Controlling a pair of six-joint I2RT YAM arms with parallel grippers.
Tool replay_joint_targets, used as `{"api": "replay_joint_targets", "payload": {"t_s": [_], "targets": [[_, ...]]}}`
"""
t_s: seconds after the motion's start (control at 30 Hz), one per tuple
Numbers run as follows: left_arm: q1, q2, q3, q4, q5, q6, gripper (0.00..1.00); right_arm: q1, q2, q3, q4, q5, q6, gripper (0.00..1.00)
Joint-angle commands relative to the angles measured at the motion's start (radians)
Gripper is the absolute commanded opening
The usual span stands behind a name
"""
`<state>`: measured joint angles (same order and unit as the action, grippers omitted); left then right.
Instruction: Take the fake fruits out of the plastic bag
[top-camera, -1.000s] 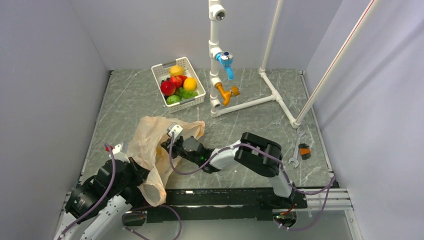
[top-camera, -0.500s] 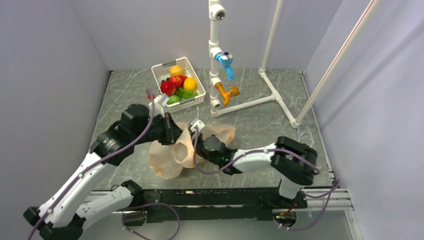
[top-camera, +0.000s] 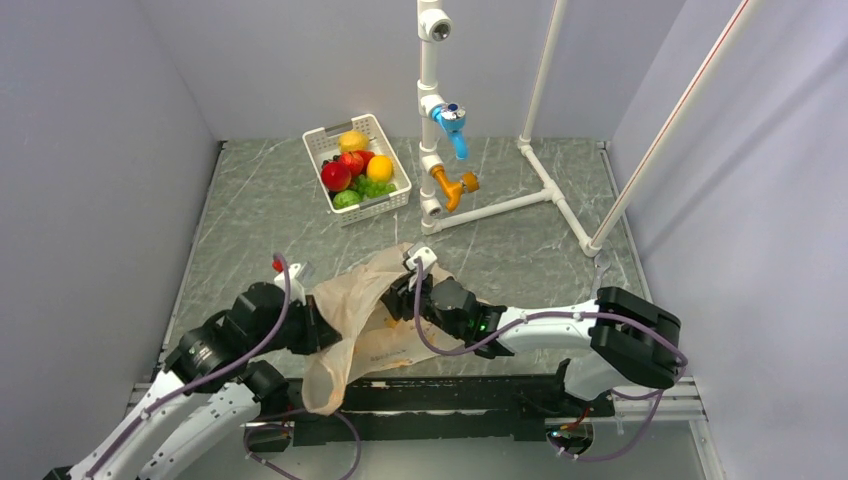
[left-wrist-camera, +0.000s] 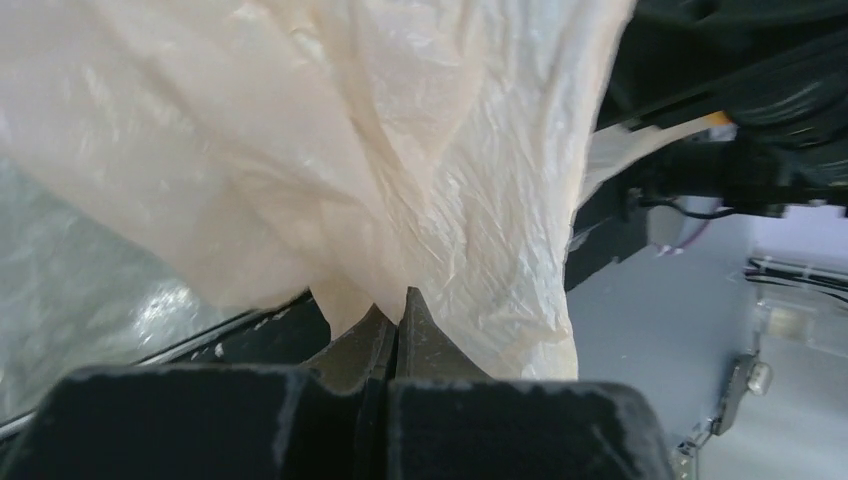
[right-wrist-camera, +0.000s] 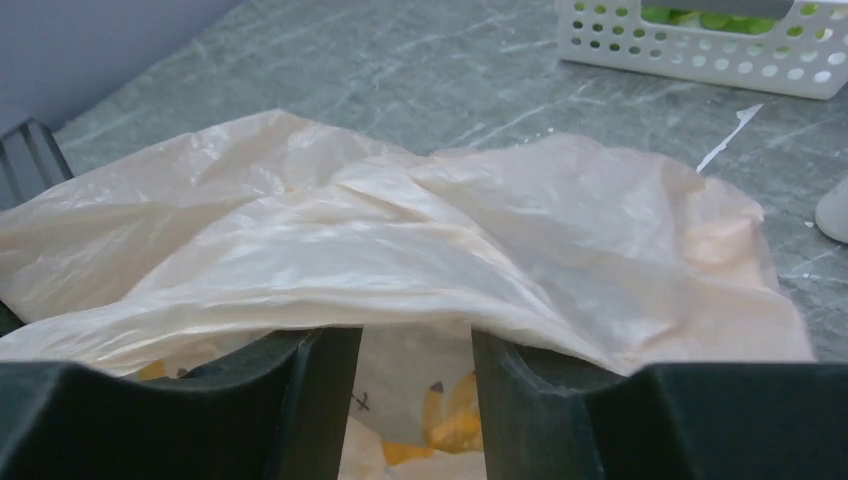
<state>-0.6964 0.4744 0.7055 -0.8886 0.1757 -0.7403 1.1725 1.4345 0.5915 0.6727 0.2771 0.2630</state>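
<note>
The peach-orange plastic bag (top-camera: 372, 318) hangs crumpled above the table's near middle. My left gripper (top-camera: 322, 332) is shut on a bunched fold at its left side; in the left wrist view the film (left-wrist-camera: 400, 150) rises from the closed jaws of the left gripper (left-wrist-camera: 400, 305). My right gripper (top-camera: 402, 298) stands open at the bag's far edge. In the right wrist view the film (right-wrist-camera: 400, 230) drapes over its fingertips, and between them, at the gripper's middle (right-wrist-camera: 415, 345), the yellow print shows. A red apple (top-camera: 335, 176), green grapes (top-camera: 374, 187) and a round green fruit (top-camera: 346, 199) sit in the white basket (top-camera: 392, 204). No fruit shows inside the bag.
A lemon (top-camera: 353, 140) and an orange (top-camera: 380, 167) share the basket, whose wall shows top right in the right wrist view (right-wrist-camera: 700, 60). A white pipe frame (top-camera: 500, 205) with blue and orange valves stands behind. A wrench (top-camera: 590, 318) lies at the right.
My left arm pulled back from near the basket toward the near left, dragging the bag with it. The right gripper opened and shifted slightly right along the bag's far edge.
</note>
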Motion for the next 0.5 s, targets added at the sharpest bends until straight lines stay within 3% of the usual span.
{"api": "replay_joint_targets", "payload": {"t_s": [0.0, 0.17, 0.47], "targets": [[-0.003, -0.118, -0.075, -0.093, -0.086, -0.053, 0.00, 0.019, 0.051, -0.011, 0.034, -0.017, 0.006, 0.52], [-0.003, -0.149, -0.086, -0.113, -0.100, -0.039, 0.00, 0.046, 0.118, 0.043, 0.009, 0.024, -0.003, 0.62], [-0.002, -0.068, -0.018, -0.080, -0.100, 0.011, 0.00, 0.050, 0.241, 0.111, 0.070, 0.220, -0.005, 0.84]]}}
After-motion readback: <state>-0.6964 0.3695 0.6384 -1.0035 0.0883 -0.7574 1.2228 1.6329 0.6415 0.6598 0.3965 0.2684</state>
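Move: Inside the open plastic bag, the orange-yellow patches lie about 2 cm ahead of the right hand, 1 cm to its left and some 9 cm below. The fruit basket stands about 38 cm ahead and 11 cm left of that hand, the white pipe's foot 25 cm ahead and 8 cm right, both lower by about 9 cm. From the left hand, those patches are roughly 14 cm ahead, 10 cm right and 12 cm down. Sinking about 6 cm into the bag, the right hand goes down towards the orange-yellow patches with its fingers under the bag's upper edge, spreading them from under half open to nearly wide and rolling slightly. The left hand, still pinching the bag's rim in shut fingers, lowers it some 3 cm and carries it about as far left. ##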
